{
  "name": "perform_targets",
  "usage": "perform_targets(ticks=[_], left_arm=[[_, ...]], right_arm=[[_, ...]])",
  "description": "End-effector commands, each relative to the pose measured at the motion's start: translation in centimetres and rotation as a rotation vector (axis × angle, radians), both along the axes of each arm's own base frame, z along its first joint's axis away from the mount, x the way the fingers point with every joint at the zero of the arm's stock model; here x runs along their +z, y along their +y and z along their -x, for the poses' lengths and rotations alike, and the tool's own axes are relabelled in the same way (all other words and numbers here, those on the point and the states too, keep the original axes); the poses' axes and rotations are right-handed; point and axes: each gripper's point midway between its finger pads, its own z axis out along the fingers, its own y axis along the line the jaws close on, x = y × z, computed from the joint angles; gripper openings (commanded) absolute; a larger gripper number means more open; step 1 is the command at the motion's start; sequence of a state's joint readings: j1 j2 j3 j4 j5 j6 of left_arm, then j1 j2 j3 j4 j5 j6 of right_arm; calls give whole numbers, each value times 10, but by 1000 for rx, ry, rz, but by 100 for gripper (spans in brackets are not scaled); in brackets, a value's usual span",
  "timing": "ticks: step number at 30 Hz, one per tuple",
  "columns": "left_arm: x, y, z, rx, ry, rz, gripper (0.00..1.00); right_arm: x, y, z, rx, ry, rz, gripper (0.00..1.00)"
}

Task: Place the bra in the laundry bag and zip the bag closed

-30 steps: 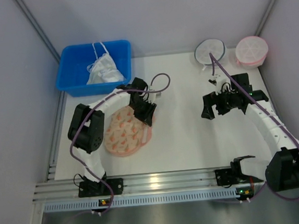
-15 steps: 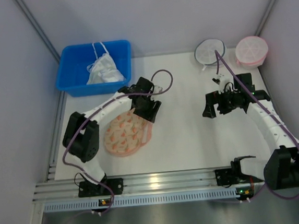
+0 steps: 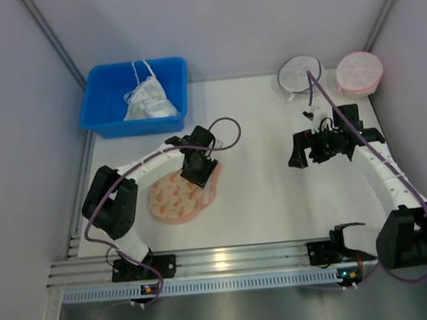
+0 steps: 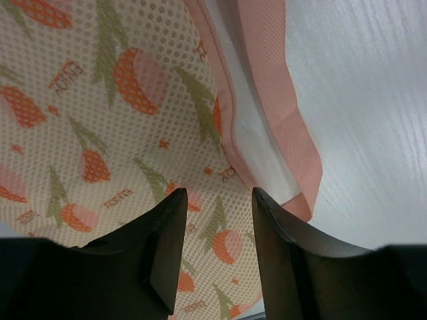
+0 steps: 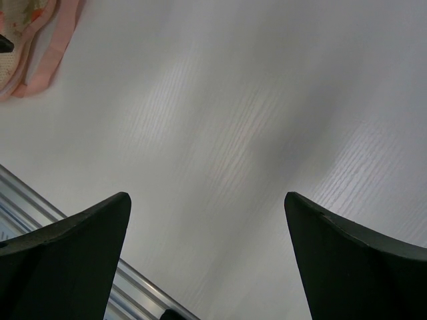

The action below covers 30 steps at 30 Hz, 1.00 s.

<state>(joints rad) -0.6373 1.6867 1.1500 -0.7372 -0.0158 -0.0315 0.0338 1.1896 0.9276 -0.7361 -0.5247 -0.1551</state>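
The laundry bag point(image 3: 178, 196) lies closed-looking on the white table, peach with orange floral print. In the left wrist view its printed mesh point(image 4: 113, 113) and pink zipper rim point(image 4: 280, 107) fill the frame. My left gripper point(image 3: 197, 169) hovers over the bag's upper right end, its jaws point(image 4: 219, 200) partly open with only the bag's surface showing between them. My right gripper point(image 3: 297, 157) hangs wide open over bare table, holding nothing point(image 5: 207, 200); the bag's edge point(image 5: 30, 47) shows at the top left of its view. The bra is hidden.
A blue bin point(image 3: 101, 114) at the back left holds a white garment with string straps point(image 3: 148, 102). A round white mesh pouch point(image 3: 300, 72) and a round pink pouch point(image 3: 359, 72) sit at the back right. An aluminium rail point(image 3: 222, 260) runs along the near edge.
My left gripper drifted up and right off the bag's end, then came back down-left onto it, its jaws now wider than before. The right arm barely moved.
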Motion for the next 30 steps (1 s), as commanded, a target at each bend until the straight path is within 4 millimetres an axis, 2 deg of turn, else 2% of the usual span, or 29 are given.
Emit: perform_targets(ticks=[1,5,9,10,12,14,15,18,21,25,27,30], left_arm=[[-13,-5,2,-17,26,-7,49],[-30,-3,4,-23,43,-33,45],[-35,-8,1,-44,37,-29,17],[-30,-13,-4,-45,26,-13,0],[-21,-31,-2,-64,50,71,0],[-4,-53,-8,-79,48,158,0],[11,-70,-12,-79,51,238,0],[39,-105,-11,-91,96,396,0],[85,-143,-21,-126,82,564,0],[125,-172,-24,-181,78,730,0],[148,-178,-20,-220,51,802,0],[163,-177,-6,-294,24,880,0]], right_arm=[[13,-1,-17,-8,-64,-13,99],[13,-1,-17,-10,-65,-15,99],[11,-2,-16,-13,-66,-10,99],[11,-2,-16,-13,-64,-10,99],[9,-2,-15,-12,-60,-11,99],[7,-2,-15,-15,-55,-14,99],[7,-3,-15,-21,-53,-18,99],[8,-2,-15,-18,-42,-27,99],[9,-11,-19,-53,-31,-40,98],[5,-13,-20,-64,-12,-53,98],[-1,-16,-20,-73,2,-51,97],[-7,-20,-23,-80,12,-43,96]])
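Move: The zipper edge of the laundry bag lies almost straight under the half-open left gripper, about 3 cm below the pads and 1 cm to their right. The pink strip at the bag's right border is some 4 cm right and level with the hand. The blue bin stands about 30 cm ahead and 18 cm left, well clear. From the right gripper the zipper edge is roughly 31 cm left, 1 cm back and 12 cm below. Sink the left gripper about 3 cm onto the laundry bag, shut the fingers to pinch the upper layer at its zipper edge, then sweep some 16 cm right while climbing about 14 cm, swinging the fingertips out to the right by roughly 40 degrees and keeping the pinch. Let the open right gripper ease 2 cm right. ##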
